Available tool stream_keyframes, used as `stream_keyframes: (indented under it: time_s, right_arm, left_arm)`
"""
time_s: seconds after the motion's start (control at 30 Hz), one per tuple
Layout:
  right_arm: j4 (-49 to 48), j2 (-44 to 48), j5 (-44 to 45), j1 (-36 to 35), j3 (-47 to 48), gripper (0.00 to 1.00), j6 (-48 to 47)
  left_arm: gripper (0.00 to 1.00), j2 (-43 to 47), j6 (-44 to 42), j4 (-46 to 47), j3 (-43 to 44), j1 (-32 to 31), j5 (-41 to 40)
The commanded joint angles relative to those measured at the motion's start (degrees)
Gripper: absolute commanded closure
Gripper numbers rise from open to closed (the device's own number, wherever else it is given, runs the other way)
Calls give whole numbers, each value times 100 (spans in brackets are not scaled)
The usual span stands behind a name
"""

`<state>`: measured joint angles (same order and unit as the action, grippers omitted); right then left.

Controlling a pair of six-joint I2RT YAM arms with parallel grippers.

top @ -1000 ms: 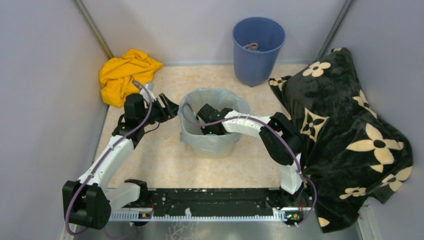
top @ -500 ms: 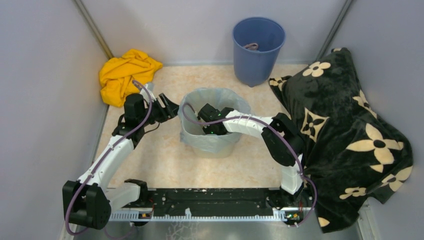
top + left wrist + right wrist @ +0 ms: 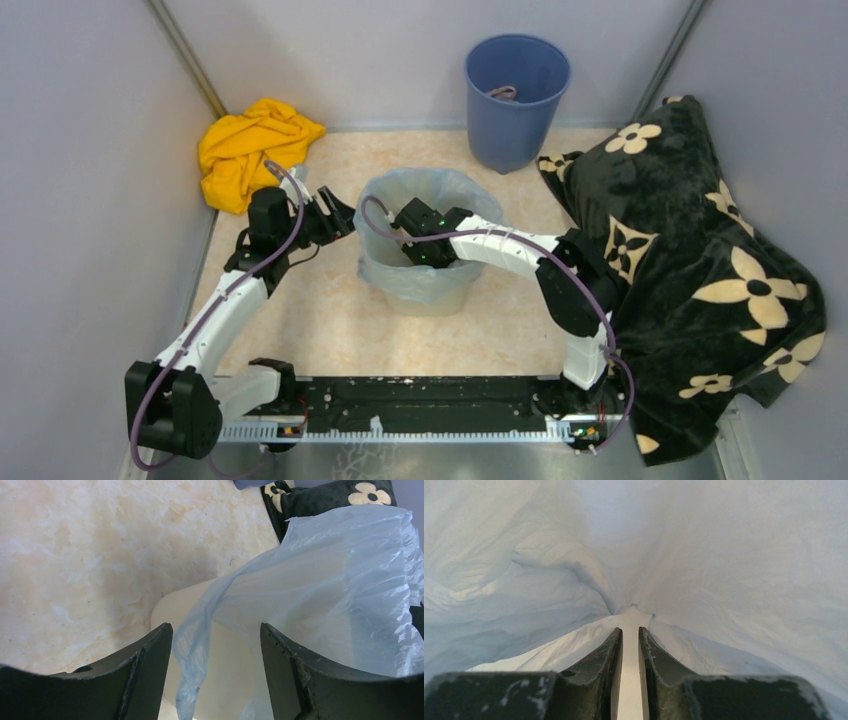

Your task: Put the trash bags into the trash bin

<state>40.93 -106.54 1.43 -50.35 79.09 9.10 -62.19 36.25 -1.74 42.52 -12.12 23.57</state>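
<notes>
The cream trash bin [image 3: 176, 605] stands mid-floor, lined with a pale-blue trash bag [image 3: 412, 285] whose edge drapes over the rim and down the outside. My right gripper [image 3: 406, 230] reaches down inside the bin. In the right wrist view its jaws [image 3: 630, 629] stand a narrow slit apart, open, with creased bag film [image 3: 704, 555] bunching just beyond the tips. My left gripper [image 3: 344, 214] hovers at the bin's left side, open wide. A loose hanging strip of the bag [image 3: 200, 645] dangles between its fingers [image 3: 150, 665], not pinched.
A crumpled yellow cloth [image 3: 250, 150] lies at the back left. A round blue bucket [image 3: 515, 100] stands at the back wall. A black blanket with cream flowers [image 3: 690, 260] fills the right side, touching my right arm's elbow. Grey walls close in left and right.
My right gripper has shifted slightly toward the back inside the bin and its jaws have parted from shut to a narrow slit. The left arm has not moved.
</notes>
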Motion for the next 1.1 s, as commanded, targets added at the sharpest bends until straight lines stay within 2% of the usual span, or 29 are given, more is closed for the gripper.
stream_keyframes:
  time_s: [0.0,0.4,0.67,1.07]
  right_arm:
    - [21,250,-16,9,267,81,22]
    - [-3,235,-118,8,283,79,33]
    - [-437,891,306,8,98,78,74]
    - [-692,1343,364,9,99,78,115]
  left_arm:
    - [29,23,18,72,29,17,34]
    - [29,-7,-19,60,72,17,42]
    - [29,-58,-22,64,101,17,43]
    - [29,-63,-30,43,102,17,37]
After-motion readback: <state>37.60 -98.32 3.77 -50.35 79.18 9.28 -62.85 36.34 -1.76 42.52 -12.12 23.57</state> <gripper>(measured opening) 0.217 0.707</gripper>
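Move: The right hand is down inside the bag-lined trash bin. The bin's middle lies about 2 cm ahead of that hand, level with it sideways, and roughly 6 cm above it; the trash bag's mouth is around 3 cm ahead and 16 cm up. The blue bin stands some 26 cm ahead and 14 cm to the right. From the left hand, waiting beside the rim, the bag's mouth is about 13 cm right and 4 cm back, at about its own height. Straight up for the most part, after holding its place low inside the bin for the first half, the right hand rises about 6 cm within the lined bin, towards the bag's mouth, easing a little forward. Its fingertips swing some 10 degrees outward to the front and left and stay only slightly parted, gripping nothing. ##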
